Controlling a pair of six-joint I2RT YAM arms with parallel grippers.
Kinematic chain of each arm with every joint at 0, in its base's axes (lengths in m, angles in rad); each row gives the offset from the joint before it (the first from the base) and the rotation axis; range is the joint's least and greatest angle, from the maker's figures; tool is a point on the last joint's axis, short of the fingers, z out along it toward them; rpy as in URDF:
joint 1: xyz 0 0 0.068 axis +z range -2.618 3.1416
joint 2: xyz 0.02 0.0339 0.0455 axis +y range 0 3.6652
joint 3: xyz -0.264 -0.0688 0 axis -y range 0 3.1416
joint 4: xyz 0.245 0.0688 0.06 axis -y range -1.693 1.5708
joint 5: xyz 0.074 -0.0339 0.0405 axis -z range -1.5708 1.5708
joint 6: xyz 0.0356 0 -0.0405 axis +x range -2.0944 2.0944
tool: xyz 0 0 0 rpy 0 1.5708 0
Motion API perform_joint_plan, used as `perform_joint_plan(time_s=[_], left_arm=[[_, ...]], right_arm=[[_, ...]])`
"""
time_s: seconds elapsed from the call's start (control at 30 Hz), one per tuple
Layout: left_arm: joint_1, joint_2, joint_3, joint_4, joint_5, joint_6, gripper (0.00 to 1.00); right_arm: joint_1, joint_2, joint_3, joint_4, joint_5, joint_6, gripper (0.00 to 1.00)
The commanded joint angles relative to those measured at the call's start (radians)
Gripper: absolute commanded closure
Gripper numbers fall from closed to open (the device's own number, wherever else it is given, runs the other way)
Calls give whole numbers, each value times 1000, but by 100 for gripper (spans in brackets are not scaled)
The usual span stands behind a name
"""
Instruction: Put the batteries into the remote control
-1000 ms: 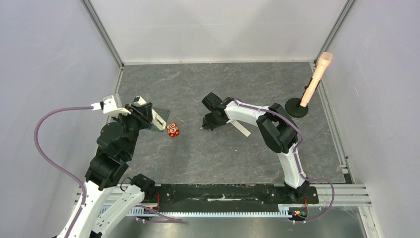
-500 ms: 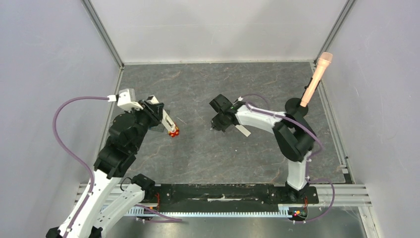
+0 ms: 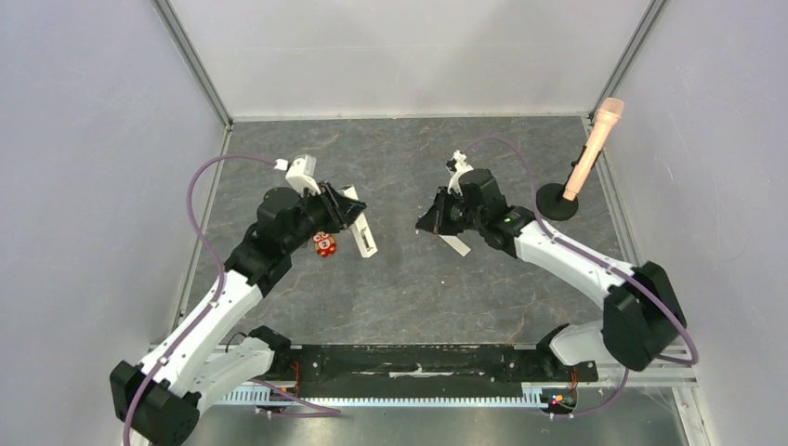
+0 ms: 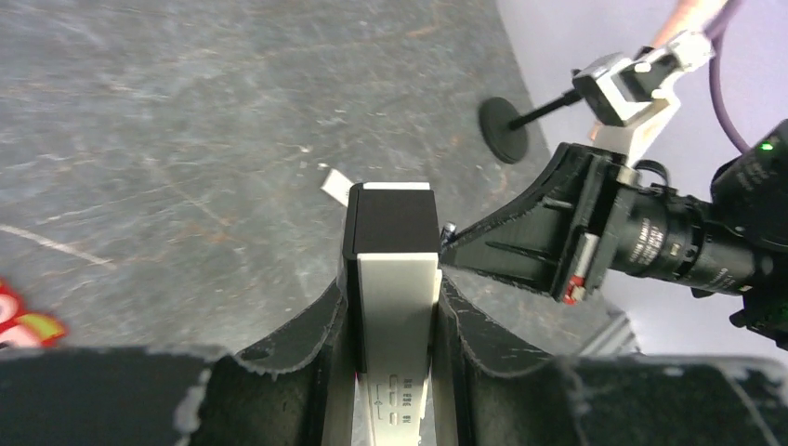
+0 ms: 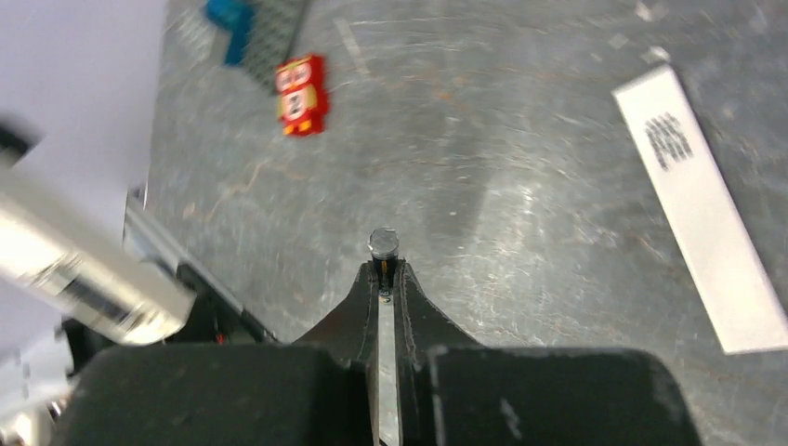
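Observation:
My left gripper (image 4: 392, 283) is shut on the remote control (image 4: 391, 243), a slim white bar whose far end is a dark open section. Seen from above, the remote control (image 3: 364, 237) hangs over the middle of the table, just right of the toy. My right gripper (image 5: 384, 269) is shut on a battery (image 5: 383, 245), a thin dark cylinder with a silvery end poking out past the fingertips. In the top view the right gripper (image 3: 426, 225) points left toward the remote, a short gap away. In the left wrist view its black tip (image 4: 455, 240) sits just right of the remote's dark end.
A flat white strip (image 5: 702, 209) with printed marks lies on the table under the right arm. A red-orange toy (image 3: 324, 243) sits beside the left gripper. A pink microphone (image 3: 595, 139) stands on its black base at the back right. A grey studded plate (image 5: 269, 28) lies beyond the toy.
My left arm has swung right with the remote, from beside the plate to past the toy. The right gripper has shut on the battery and lifted, its arm swinging out to the right.

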Motion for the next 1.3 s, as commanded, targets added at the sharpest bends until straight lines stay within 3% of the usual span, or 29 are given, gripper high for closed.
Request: perform_joint_plan(time_s=[0.0,0.17,0.37,0.73,1.27], left_arm=[[3,78,-7,211,193,-120,98],[3,209,-35,321,337,-220,98],[3,323,-57,445,434,-271,98],[-3,540,-79,745,513,-396,98],[-29,555,-105,745,493,-336,98]], right_arm=[[4,-132,-4,62,-248,-331,100],[3,-234,5,-44,-329,-445,99],[4,-234,79,-225,-344,-482,98],[28,-165,100,-286,-371,-459,97],[55,-31,185,-299,-265,-363,97]])
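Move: The right hand already pinches a battery; the open battery compartment at the near end of the remote lies about 10 cm to its left, 8 cm back and 7 cm higher. The loose white cover is on the table, about 7 cm ahead, 6 cm to the right and 14 cm down; the red toy is some 22 cm left, 4 cm ahead and 13 cm down. From the left hand, which holds the remote, that battery is roughly 13 cm right, 2 cm ahead and 10 cm below. The left hand keeps its grip on the remote and carries it about 11 cm to the right and 7 cm down towards the battery, rolling its left side down, tipping its fingers lower and turning some 25 degrees clockwise. The right hand, fingers still shut on the battery, draws back about 9 cm while rising 8 cm, then sinks some 5 cm beside the remote's near end, turned about 30 degrees counter-clockwise, and finally eases forward a little over the compartment. ##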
